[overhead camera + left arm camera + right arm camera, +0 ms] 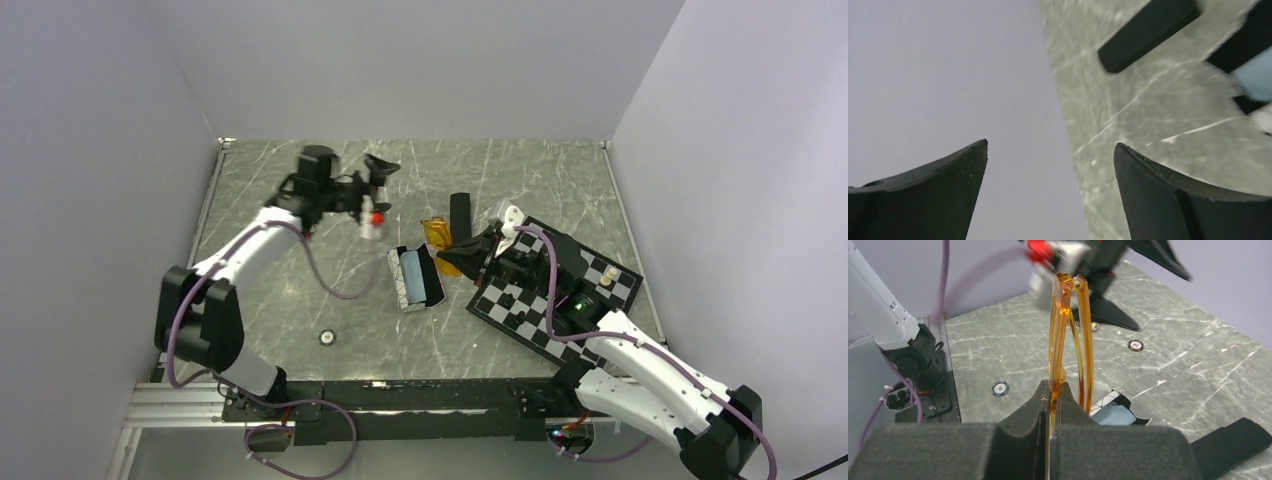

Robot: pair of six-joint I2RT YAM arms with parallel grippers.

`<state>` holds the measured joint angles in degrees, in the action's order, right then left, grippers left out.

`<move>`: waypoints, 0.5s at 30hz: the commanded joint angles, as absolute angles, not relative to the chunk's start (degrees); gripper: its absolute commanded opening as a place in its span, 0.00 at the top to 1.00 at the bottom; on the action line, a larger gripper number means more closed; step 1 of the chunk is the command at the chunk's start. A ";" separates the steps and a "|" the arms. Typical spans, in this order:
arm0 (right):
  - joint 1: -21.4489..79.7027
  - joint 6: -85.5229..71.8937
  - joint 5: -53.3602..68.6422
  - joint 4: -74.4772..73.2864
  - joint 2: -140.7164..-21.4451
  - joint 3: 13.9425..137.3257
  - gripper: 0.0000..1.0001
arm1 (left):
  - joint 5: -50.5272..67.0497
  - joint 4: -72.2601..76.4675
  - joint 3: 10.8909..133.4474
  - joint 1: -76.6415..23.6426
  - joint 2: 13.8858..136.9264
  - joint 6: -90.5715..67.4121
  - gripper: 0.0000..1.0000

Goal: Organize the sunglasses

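Note:
The orange translucent sunglasses (1058,330) stand upright, folded, pinched by their lower edge in my right gripper (1053,390), which is shut on them. From above, the sunglasses (437,234) and the right gripper (458,250) hover just right of an open white case (415,277) that has a black line pattern and a blue lining. My left gripper (380,190) hangs above the table behind that case, fingers (1168,195) spread wide with nothing between them.
A black oblong case (460,210) stands just behind the sunglasses. A checkered board (520,315) with white pieces lies under the right arm. A small round chip (327,337) lies near the front left. Grey walls enclose the table.

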<state>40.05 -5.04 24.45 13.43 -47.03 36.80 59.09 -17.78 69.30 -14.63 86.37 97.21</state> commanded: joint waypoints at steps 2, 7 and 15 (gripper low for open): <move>39.91 -4.87 22.70 16.59 -44.86 36.92 1.00 | 10.60 26.14 68.95 -23.33 87.47 55.57 0.01; 39.91 -7.66 17.43 16.82 -44.61 36.27 1.00 | 22.08 -1.36 88.69 -22.04 90.23 20.13 0.01; 39.93 -21.62 9.74 11.10 -47.79 39.47 1.00 | 32.17 14.45 72.60 -19.26 78.43 -18.20 0.01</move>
<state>40.05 -13.37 13.93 12.84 -46.04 36.51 30.13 3.01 87.46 -20.34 85.69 10.22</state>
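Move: The sunglasses are already in the right hand. From it the opened sunglasses case with the blue cloth lies about 8 cm ahead, 4 cm left and some 26 cm below; at table height too, the closed black case is some 20 cm ahead and 6 cm right, and the chessboard about 4 cm ahead and 25 cm right. From the empty left hand the sunglasses are roughly 13 cm back, 8 cm right and slightly higher, with the opened case on the table 11 cm back and 3 cm right. The sunglasses stay pinched in the right fingers, high over the table, while that hand eases about 2.5 cm forward and right and turns some 10 degrees clockwise. The left hand, wide open and empty, sweeps forward about 8 cm, then climbs quickly, ending some 17 cm higher and drawing back a little, away from the sunglasses; its fingers swing counter-clockwise and level out to point forward-right. ##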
